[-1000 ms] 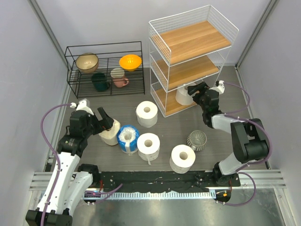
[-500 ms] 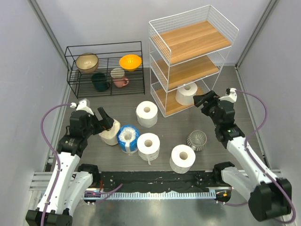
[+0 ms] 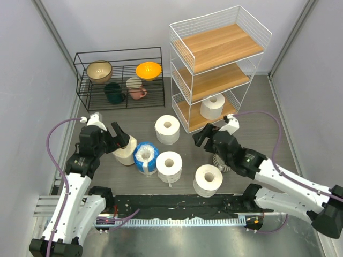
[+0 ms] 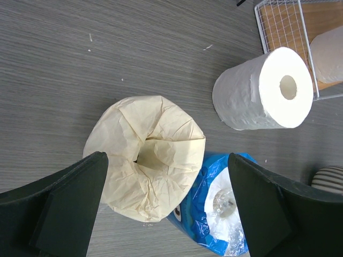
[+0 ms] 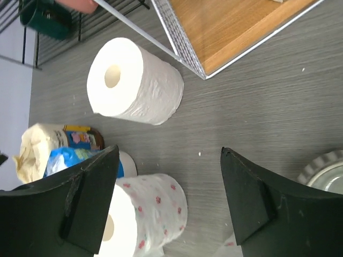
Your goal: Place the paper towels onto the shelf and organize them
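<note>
The shelf (image 3: 220, 64) stands at the back right, with one white paper towel roll (image 3: 213, 105) on its bottom board. On the floor are a white roll (image 3: 167, 129), a cream roll (image 3: 124, 152), a blue-wrapped roll (image 3: 145, 157) and two more white rolls (image 3: 169, 166) (image 3: 208, 180). My left gripper (image 4: 166, 214) hangs open over the cream roll (image 4: 144, 155), with the blue-wrapped roll (image 4: 225, 214) beside it. My right gripper (image 5: 171, 198) is open and empty above bare floor, with a flower-printed white roll (image 5: 144, 219) near its left finger.
A low black wire rack (image 3: 120, 77) holding bowls and cups stands at the back left. A grey ribbed cup (image 5: 327, 174) sits right of my right gripper, partly hidden under the arm in the top view. Grey walls close in both sides.
My right arm has pulled back from the shelf, leaving a white roll on the bottom board, and swung left over the floor. The left arm has not moved.
</note>
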{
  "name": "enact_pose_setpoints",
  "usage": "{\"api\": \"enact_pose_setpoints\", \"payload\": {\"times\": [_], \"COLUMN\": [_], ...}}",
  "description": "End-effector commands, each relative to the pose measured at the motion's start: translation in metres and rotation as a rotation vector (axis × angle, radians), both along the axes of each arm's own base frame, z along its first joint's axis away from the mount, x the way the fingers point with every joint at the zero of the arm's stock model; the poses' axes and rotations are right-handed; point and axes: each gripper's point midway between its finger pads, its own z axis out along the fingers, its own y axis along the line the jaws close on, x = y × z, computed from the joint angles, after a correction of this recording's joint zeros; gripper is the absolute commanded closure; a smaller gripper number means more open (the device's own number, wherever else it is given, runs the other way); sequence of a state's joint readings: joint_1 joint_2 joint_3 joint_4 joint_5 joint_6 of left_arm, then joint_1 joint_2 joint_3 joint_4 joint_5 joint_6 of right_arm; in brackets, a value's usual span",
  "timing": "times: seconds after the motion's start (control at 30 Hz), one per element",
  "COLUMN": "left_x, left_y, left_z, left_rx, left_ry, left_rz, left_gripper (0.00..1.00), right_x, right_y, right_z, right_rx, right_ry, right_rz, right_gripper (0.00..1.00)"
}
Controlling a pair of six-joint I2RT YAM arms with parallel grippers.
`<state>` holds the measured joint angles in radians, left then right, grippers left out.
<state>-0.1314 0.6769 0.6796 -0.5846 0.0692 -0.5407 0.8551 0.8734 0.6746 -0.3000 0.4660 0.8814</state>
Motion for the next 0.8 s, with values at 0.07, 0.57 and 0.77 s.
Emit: {"api": "enact_pose_setpoints", "payload": {"times": [0.07,0.57,0.77], "left_x": [0.003,0.002,0.001], "left_y": [-0.001,-0.002,-0.001], "left_z": [0.004,0.007,0.008], "left_rx": [0.003,0.000,0.004], "left_ry": [-0.023,-0.037,-0.041], "left_rz": [-0.011,-0.014,-0.011], "left_gripper": [0.00,0.00,0.00], "right_x": [0.020,0.046,0.064], "right_y": [0.015,0.095,0.123], "right_z": [0.013,-0.001,-0.025], "right_rx": [0.255,0.286,0.274], "right_ry": [-0.119,-0.136,-0.057], "right_rz": [-0.282,-0.380,-0.347], "right_gripper": [0.20,0.16,0.15]}}
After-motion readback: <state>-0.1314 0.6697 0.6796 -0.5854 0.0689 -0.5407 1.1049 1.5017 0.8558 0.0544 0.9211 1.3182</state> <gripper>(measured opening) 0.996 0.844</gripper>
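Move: The bare paper towel roll standing alone left of the shelf is about 15 cm to the right gripper's left, 8 cm ahead and 11 cm below. The bottom shelf's near left corner is some 9 cm ahead and 5 cm left; the floral roll is about 13 cm left and 7 cm back, the blue-wrapped roll 22 cm left and 3 cm back. From the left gripper, the bare roll lies roughly 19 cm right and 8 cm ahead. Swing the empty right gripper about 11 cm left towards the bare roll, passing on the near side of the shelf corner. Sink some 4 cm in the first half, then add a forward reach of about 5 cm while staying nearly level. Meanwhile turn the hand roughly 20 degrees clockwise, lift its left side slightly, and keep the fingers wide open. ##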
